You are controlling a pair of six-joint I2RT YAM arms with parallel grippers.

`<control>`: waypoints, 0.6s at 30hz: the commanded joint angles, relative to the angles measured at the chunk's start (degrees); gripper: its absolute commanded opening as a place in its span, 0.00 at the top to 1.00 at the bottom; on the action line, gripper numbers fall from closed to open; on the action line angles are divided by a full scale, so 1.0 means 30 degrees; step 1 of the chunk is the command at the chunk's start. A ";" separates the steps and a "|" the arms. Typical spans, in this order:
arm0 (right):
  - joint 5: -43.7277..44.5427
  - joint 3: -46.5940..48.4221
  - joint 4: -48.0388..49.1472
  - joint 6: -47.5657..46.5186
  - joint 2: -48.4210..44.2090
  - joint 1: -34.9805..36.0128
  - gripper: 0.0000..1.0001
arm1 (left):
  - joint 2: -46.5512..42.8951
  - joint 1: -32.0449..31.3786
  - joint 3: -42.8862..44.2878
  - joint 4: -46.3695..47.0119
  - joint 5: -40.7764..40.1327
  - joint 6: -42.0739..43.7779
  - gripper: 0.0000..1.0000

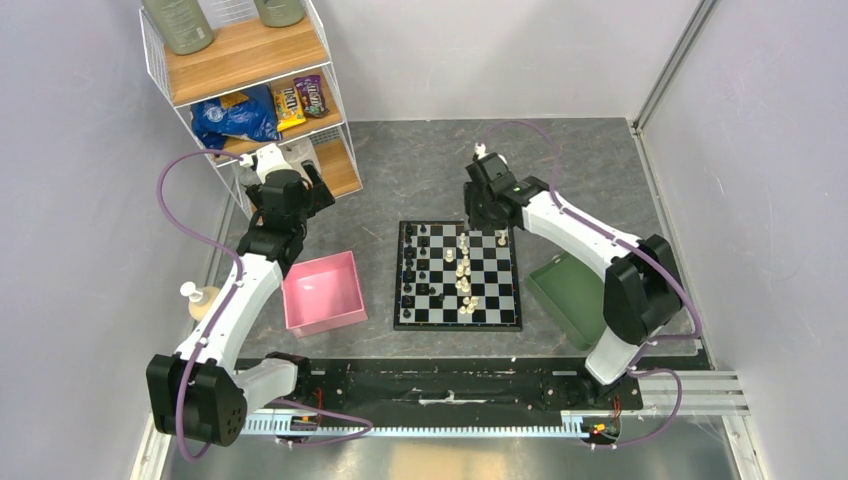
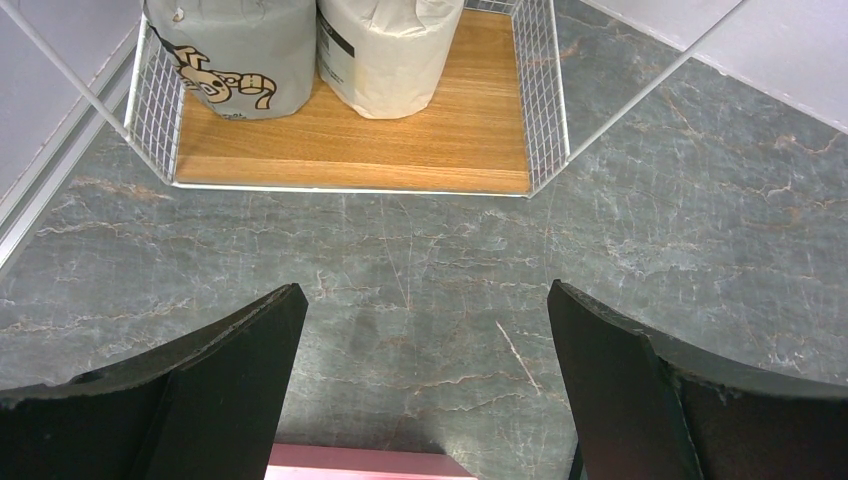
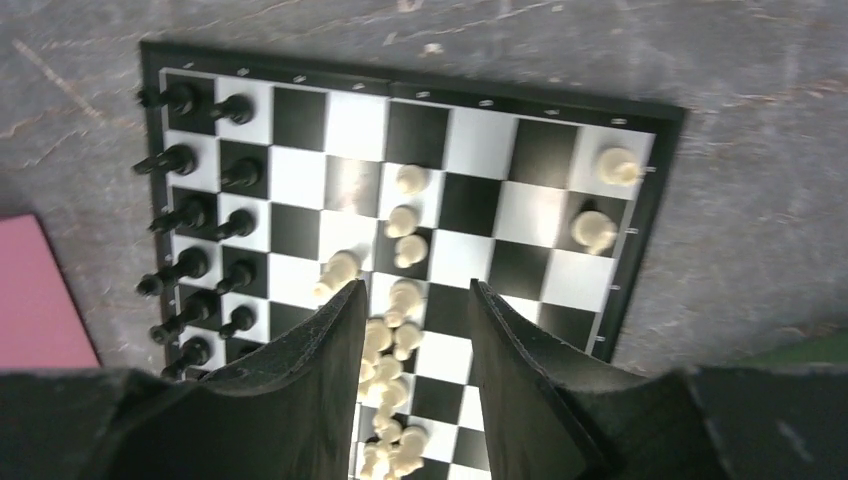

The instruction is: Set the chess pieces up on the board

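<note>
The board [image 1: 490, 290] lies mid-table. Black chess pieces [image 1: 415, 268] fill its two left files, also seen in the right wrist view [image 3: 190, 215]. Cream-white chess pieces [image 3: 400, 300] crowd a loose line down the middle, some tipped over. Two white pieces [image 3: 605, 200] stand in the far right corner squares. My right gripper [image 3: 415, 295] hangs open above the white cluster, holding nothing; from above it [image 1: 482, 218] sits over the board's far edge. My left gripper [image 2: 425, 290] is wide open over bare table near the shelf, off the board.
A pink tray [image 1: 320, 265] lies left of the board, its rim [image 2: 360, 462] just below my left fingers. A green tray [image 1: 568, 295] lies to the right. A wire-and-wood shelf [image 1: 250, 60] with snacks stands far left; two bags stand on its bottom level.
</note>
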 commanded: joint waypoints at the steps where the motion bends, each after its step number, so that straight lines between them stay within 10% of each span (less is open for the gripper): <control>1: -0.0697 0.1326 -0.0226 0.0163 0.1044 0.1308 0.50 | -0.0024 0.0059 0.0320 0.0485 -0.0104 0.0343 0.00; 18: 0.2026 0.3656 -0.1108 -0.0124 0.3713 0.2125 0.53 | 0.0006 0.0059 0.0438 0.0514 -0.0184 0.0415 0.00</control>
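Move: From the right gripper, half open and empty above the board, the farthest loose white pawn stands about 3 cm left, 2 cm ahead and 8 cm below. The next white pawn is level and 3 cm left, and the tall white piece is 6 cm left and 2 cm back. The white piece just set down lies 7 cm right and 1 cm ahead. From the left gripper the farthest pawn is some 31 cm right, about level and well below. Sweep the right gripper left and slightly back, about 6 cm, away from the white piece just set down and across to above the tall white piece, sinking some 3 cm as the wrist turns a little counter-clockwise. Then reverse into a short forward and slightly rightward move of 1 to 2 cm, with the fingers kept half open and clear of the pieces. ##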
